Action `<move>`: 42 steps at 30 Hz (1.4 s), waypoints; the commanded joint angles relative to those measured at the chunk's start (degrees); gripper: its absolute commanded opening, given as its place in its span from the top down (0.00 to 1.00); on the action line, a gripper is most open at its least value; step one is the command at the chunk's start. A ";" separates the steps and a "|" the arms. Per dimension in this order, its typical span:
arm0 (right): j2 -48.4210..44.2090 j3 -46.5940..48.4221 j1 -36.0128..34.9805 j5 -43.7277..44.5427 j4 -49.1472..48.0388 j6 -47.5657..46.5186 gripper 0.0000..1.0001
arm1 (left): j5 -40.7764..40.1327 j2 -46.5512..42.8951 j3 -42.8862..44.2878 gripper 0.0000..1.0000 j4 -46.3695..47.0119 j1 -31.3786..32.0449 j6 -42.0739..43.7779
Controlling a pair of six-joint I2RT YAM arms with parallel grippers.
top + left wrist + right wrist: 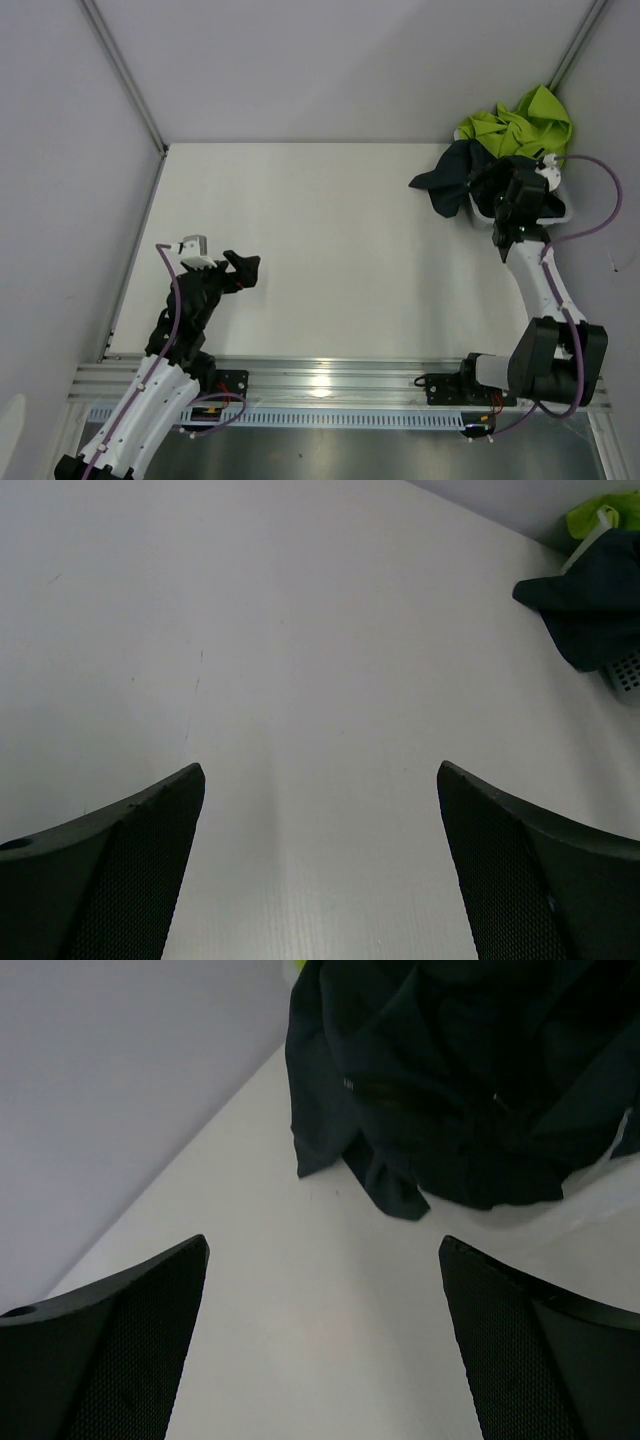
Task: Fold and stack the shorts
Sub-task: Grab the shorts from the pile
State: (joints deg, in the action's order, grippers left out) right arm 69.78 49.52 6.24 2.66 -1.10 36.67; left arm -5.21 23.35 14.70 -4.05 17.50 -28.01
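Two pairs of shorts lie heaped in the table's far right corner. The lime green shorts [520, 122] sit crumpled at the back. The dark navy shorts [450, 175] spill forward and left over the basket's side onto the table. My right gripper [487, 192] hovers right beside the navy shorts, open and empty; in the right wrist view the navy shorts [450, 1080] fill the top, just beyond the right gripper [322, 1250]. My left gripper [243, 268] is open and empty over bare table near the left front, far from the navy shorts [590, 600] and the green shorts [590, 515].
A white mesh basket [628, 675] stands under the shorts in the far right corner; its pale wall [600, 1175] shows under the navy cloth. The white table [330, 260] is bounded by grey walls at the back and sides and an aluminium rail [330, 380] at the front.
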 commanded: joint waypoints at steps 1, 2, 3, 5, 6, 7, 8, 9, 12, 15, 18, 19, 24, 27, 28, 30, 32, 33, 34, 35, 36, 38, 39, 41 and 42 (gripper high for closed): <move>5.97 10.48 2.54 1.30 8.13 2.61 0.01 | 3.45 -0.33 -0.72 0.01 3.79 -0.01 0.41; 8.85 11.64 3.07 1.13 8.05 3.32 0.00 | 3.54 -0.33 -0.90 0.01 3.70 -0.01 0.50; 10.28 12.70 3.77 1.30 7.79 3.85 0.01 | 3.46 -0.24 -0.90 0.01 3.70 -0.01 0.50; 14.74 16.47 4.22 2.97 8.13 5.69 0.01 | 3.28 0.20 -0.81 0.01 3.70 -0.01 0.59; 16.34 17.88 4.65 2.97 8.31 6.13 0.01 | 3.28 0.37 -0.73 0.01 3.79 -0.01 0.59; 18.01 19.46 4.92 3.06 10.40 6.49 0.01 | 3.28 0.46 -0.64 0.01 3.70 -0.01 0.67; 21.07 22.78 5.10 2.97 11.64 7.62 0.01 | 3.19 0.64 -0.64 0.01 3.70 -0.01 0.68; 22.23 23.95 5.01 2.80 12.17 7.46 0.01 | 3.19 0.90 -0.72 0.01 3.70 -0.01 0.68; 25.31 25.54 4.83 2.00 10.78 5.53 0.02 | 3.10 1.25 -0.72 0.01 3.70 -0.01 0.68; 27.68 26.94 3.61 4.71 9.36 1.15 0.04 | 3.98 1.52 -0.64 0.01 5.53 -0.01 0.85; 29.71 28.61 3.08 4.55 9.71 -1.15 0.10 | 3.90 1.34 -0.72 0.01 5.55 -0.01 0.94; 31.02 28.97 3.08 4.64 9.72 -1.33 0.11 | 3.81 1.52 -0.81 0.01 5.55 -0.01 0.94; 33.93 30.64 2.11 4.90 8.05 -3.71 0.23 | 4.33 2.04 -0.72 0.01 5.81 -0.01 1.12; 36.04 33.53 0.97 7.36 9.54 -5.90 0.35 | 4.25 2.57 -0.64 0.01 5.72 -0.01 1.29; 36.48 34.32 0.44 7.71 10.24 -6.34 0.41 | 4.25 2.57 -0.55 0.01 5.72 -0.01 1.38; 36.22 35.65 0.35 7.37 10.86 -6.69 0.78 | 4.25 2.05 -0.37 0.01 5.46 -0.01 1.64; 33.08 34.95 -0.52 10.32 9.46 -8.09 0.95 | 4.16 1.08 -0.90 0.01 5.72 -0.01 1.64; 31.92 35.03 -1.05 12.53 9.19 -8.71 1.00 | 4.25 0.04 -1.07 0.02 5.81 -0.01 1.73; 30.69 35.38 -2.19 14.64 9.36 -9.41 1.00 | 4.33 -0.32 -1.34 0.01 5.73 -0.01 1.82; 29.72 35.82 -2.63 16.14 9.89 -10.64 1.00 | 4.33 -0.59 -1.51 0.01 5.81 -0.01 1.82; 27.89 37.48 -2.98 17.55 12.24 -10.74 1.00 | 4.33 -0.85 -1.52 0.01 5.90 -0.01 1.82; 25.60 38.63 -3.51 17.12 13.93 -10.56 1.00 | 4.33 -0.33 -1.52 0.01 6.34 -0.01 1.82; 22.62 38.03 -3.95 15.99 12.89 -11.61 1.00 | 4.51 0.54 -1.52 0.01 6.77 -0.01 1.82; 19.62 37.85 -5.61 14.67 12.53 -12.93 1.00 | 4.77 1.69 -1.43 0.02 7.30 -0.01 1.73; 18.30 38.28 -6.06 13.61 12.70 -14.07 1.00 | 4.77 2.22 -1.17 0.02 7.65 -0.01 1.73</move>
State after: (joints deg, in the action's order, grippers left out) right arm 95.83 83.40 1.89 16.29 13.08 26.30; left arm -1.91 24.29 13.50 0.97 17.50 -26.94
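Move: The dark shorts that the open right hand goes for lie about 12 cm ahead, 4 cm to its right and some 8 cm lower, heaped on the white basket. The basket's middle is roughly 8 cm ahead, 6 cm right and 16 cm down. The green cloth lies about 20 cm ahead and 7 cm right; a dark flap hangs some 5 cm ahead and 11 cm left. From the left hand the shorts are about 26 cm ahead, 57 cm right and near level. Forward and a little right, the right hand reaches about 12 cm over the basket, first rising slightly, then dipping into the dark pile with its fingers tipping down some 15 degrees. The fingers shut from wide open and pinch a fold of the shorts, and the hand then pulls up about 9 cm, easing slightly back and left while its left side rolls down. ##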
